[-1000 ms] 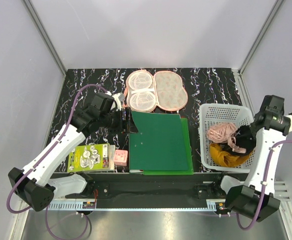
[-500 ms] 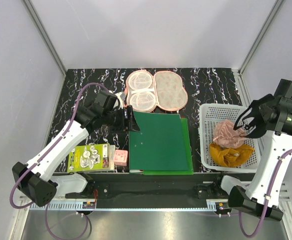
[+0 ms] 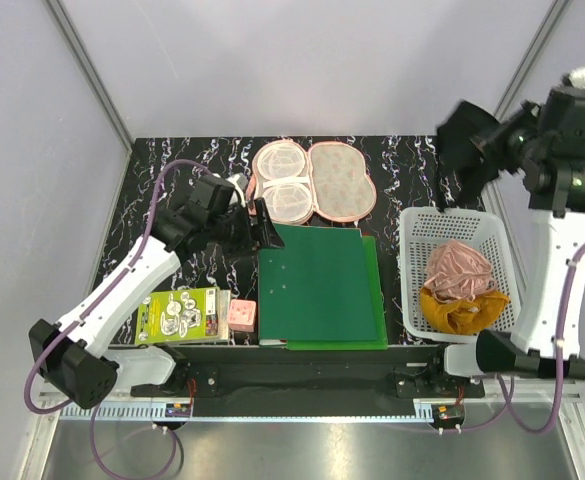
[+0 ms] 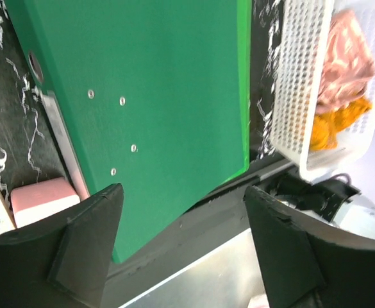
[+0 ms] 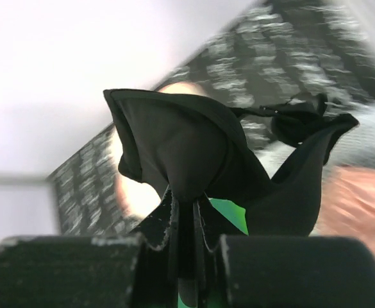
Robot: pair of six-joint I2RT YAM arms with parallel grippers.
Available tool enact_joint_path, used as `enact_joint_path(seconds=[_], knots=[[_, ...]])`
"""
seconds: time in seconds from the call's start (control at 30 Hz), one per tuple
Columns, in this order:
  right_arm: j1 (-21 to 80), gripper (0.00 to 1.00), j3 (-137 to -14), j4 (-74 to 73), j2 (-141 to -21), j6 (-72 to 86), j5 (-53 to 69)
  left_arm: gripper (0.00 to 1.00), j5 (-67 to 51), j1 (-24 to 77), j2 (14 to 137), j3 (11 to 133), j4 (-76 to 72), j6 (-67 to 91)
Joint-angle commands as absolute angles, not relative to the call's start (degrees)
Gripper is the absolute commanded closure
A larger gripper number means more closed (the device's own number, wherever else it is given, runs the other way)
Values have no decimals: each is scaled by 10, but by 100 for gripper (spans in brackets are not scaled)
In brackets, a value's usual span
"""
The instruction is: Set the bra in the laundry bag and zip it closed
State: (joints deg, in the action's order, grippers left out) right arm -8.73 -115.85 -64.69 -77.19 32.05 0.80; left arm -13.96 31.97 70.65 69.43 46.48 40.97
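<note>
The black bra (image 3: 459, 138) hangs bunched in the air above the table's back right, with my right gripper (image 3: 488, 146) shut on it. In the right wrist view its fabric (image 5: 174, 144) is pinched between the fingers of my right gripper (image 5: 193, 215), one cup and a strap trailing to the right. The laundry bag (image 3: 312, 180) lies opened flat at the back centre, pale netted cups on the left, watermelon-print half on the right. My left gripper (image 3: 256, 228) hovers open just left of the bag's near edge. Its jaws stand wide apart and empty in the left wrist view (image 4: 182, 192).
A green folder (image 3: 322, 285) lies in the middle in front of the bag. At the right a white plastic basket (image 3: 410, 270) holds a pink cloth (image 3: 459, 268) and a mustard cloth (image 3: 462, 308). A green booklet (image 3: 177, 315) and a pink box (image 3: 242, 315) sit front left.
My right arm has lifted the bra out of the basket and swung it up and toward the back. The left gripper has edged toward the bag and opened slightly wider.
</note>
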Motion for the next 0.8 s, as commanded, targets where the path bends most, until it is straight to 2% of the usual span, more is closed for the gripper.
enact_joint_path(seconds=[0.0,0.13,0.37,0.6,0.63,0.77], knots=[[-35,100,-1187,-506,-837,315,196,17,-147,273,699,713,398,441],[22,100,-1196,-407,-938,320,243,16,-197,196,686,686,324,480],[77,100,-1232,-234,-1112,319,302,16,-218,156,696,675,310,468],[92,100,-1453,-247,-1318,305,323,17,-228,127,694,653,310,471],[92,100,-1503,-254,-1332,303,328,17,-229,123,698,658,310,469],[98,100,-1574,-256,-1372,301,357,17,-229,113,715,676,311,468]])
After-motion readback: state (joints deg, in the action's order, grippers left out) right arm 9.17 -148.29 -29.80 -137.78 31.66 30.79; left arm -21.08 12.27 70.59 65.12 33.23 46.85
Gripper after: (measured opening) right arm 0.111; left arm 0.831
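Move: The right hand, high up, already holds the bra; the open laundry bag lies about 22 cm ahead of it, 27 cm to its left and 40 cm below. The green binder is about 9 cm back and 27 cm left of that hand, the laundry basket some 7 cm back and 6 cm right. From the left hand the laundry bag is roughly 30 cm ahead and 16 cm right. Right hand carries the pinched bra about 35 cm forward-left, dropping towards the laundry bag; left hand shifts forward-left. ##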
